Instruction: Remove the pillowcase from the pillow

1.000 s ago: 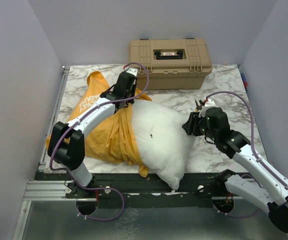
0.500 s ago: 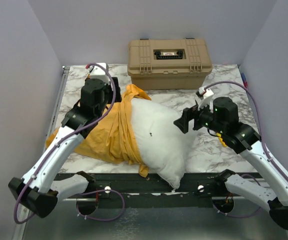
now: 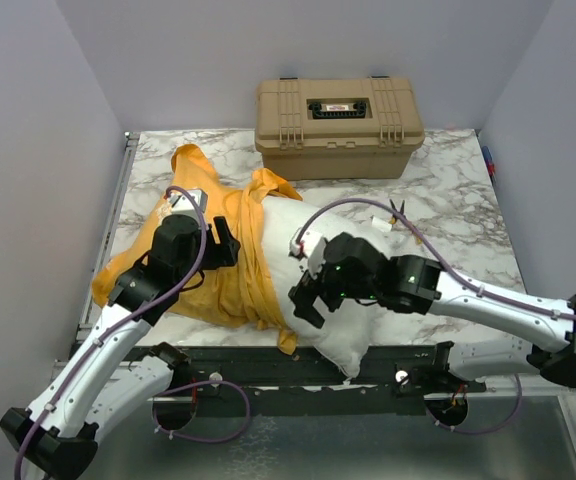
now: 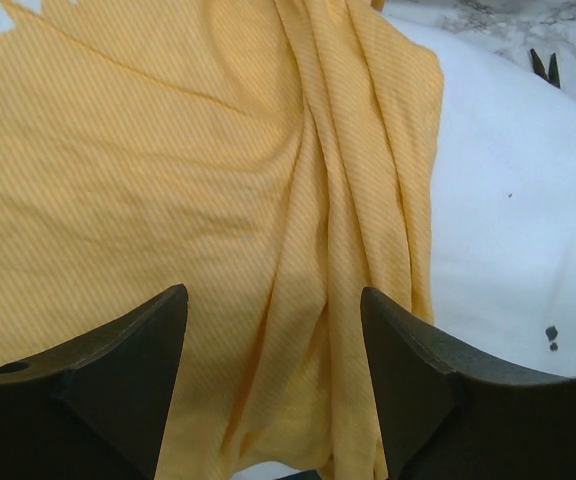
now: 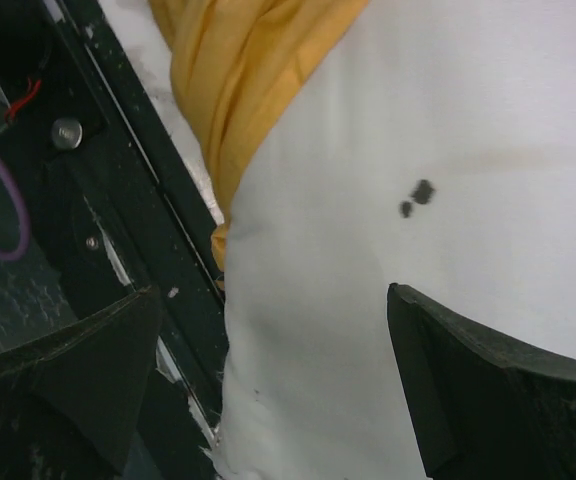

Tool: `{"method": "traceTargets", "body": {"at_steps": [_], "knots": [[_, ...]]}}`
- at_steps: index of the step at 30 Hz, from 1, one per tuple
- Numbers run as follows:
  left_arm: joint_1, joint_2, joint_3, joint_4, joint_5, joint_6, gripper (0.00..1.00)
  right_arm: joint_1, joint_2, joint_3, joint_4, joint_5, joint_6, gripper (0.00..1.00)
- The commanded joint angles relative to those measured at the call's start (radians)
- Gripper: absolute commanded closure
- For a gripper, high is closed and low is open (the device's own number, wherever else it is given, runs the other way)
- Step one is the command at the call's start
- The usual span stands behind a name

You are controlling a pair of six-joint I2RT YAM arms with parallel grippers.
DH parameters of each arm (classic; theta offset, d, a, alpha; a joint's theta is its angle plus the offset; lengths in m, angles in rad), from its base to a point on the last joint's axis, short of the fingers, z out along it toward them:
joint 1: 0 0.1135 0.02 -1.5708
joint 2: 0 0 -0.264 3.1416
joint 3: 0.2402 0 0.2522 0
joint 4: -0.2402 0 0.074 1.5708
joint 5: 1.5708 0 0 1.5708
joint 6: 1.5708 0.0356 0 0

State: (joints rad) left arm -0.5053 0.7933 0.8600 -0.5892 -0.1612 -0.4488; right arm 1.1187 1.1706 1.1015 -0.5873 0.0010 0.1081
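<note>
The white pillow (image 3: 313,235) lies across the middle of the table, its right half bare. The orange-yellow pillowcase (image 3: 183,215) covers its left half, bunched in folds at the pillow's middle. My left gripper (image 3: 226,240) is open above the bunched folds; in the left wrist view the pillowcase (image 4: 168,180) fills the gap between the fingers (image 4: 118,380), with bare pillow (image 4: 508,210) to the right. My right gripper (image 3: 303,300) is open over the pillow's near end. In the right wrist view the pillow (image 5: 418,120) and the pillowcase's edge (image 5: 238,60) show between the fingers (image 5: 488,390).
A tan toolbox (image 3: 339,113) stands at the back of the marble table (image 3: 448,190). Small dark tools (image 3: 396,212) lie right of the pillow. The black frame rail (image 5: 118,200) runs along the table's near edge, under the pillow's corner.
My left gripper has come back toward me from the far edge of the pillowcase, to over the bunched folds. My right arm has swung left across the pillow to its near end.
</note>
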Motion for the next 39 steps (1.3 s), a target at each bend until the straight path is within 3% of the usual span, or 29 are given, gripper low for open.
{"method": "traceTargets", "body": {"at_steps": [1,10,18,21,25,31,33,39], "knots": [[-0.002,-0.038,-0.056,-0.029,0.085,-0.062,0.29,0.124,0.099,0.049,-0.093,0.154,-0.019,0.00],[-0.002,0.071,-0.114,0.090,0.085,-0.065,0.29,0.166,0.303,0.034,-0.123,0.333,0.020,0.00],[-0.001,0.292,-0.011,0.195,-0.028,-0.017,0.28,0.156,0.433,0.009,-0.013,0.432,-0.042,0.03],[-0.001,0.390,0.085,0.201,-0.061,0.002,0.28,0.127,0.440,0.004,0.048,0.359,-0.067,0.17],[0.009,0.491,0.190,0.209,-0.069,0.025,0.27,0.068,0.394,-0.020,0.161,0.212,-0.074,0.47],[0.013,0.454,0.232,0.208,-0.069,0.048,0.27,-0.015,0.355,-0.022,0.257,0.107,-0.039,0.92],[0.012,0.403,0.213,0.201,-0.071,0.051,0.27,-0.044,0.336,-0.034,0.296,0.075,-0.013,0.98],[0.012,0.231,0.125,0.141,-0.018,0.038,0.27,-0.135,0.268,-0.073,0.393,0.005,0.072,0.99]]}}
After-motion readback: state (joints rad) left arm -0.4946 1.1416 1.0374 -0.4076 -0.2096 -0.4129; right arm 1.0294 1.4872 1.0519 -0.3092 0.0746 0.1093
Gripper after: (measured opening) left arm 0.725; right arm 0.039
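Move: The bare white pillow beside the bunched case, which the right hand goes for, lies about 11 cm below it, some 2 cm ahead and 2 cm left. The case's hanging hem tail is roughly 9 cm left, 1 cm back; the pillow's near corner about 6 cm right and 6 cm back. The left hand has the case's bunched folds some 7 cm ahead, 6 cm right, 12 cm below, and that bare pillow about 8 cm back, 17 cm right. Down some 11 cm goes the wide-open right hand, its fingers tipping steeper onto the bare pillow beside the hem; they then shut, pinching the white fabric, and it moves forward about 5 cm, lifting slightly as the tilt eases. The left hand, fingers staying parted, sinks towards the case's folds, sweeps forward and somewhat right, seeming to push them along, then rises. ##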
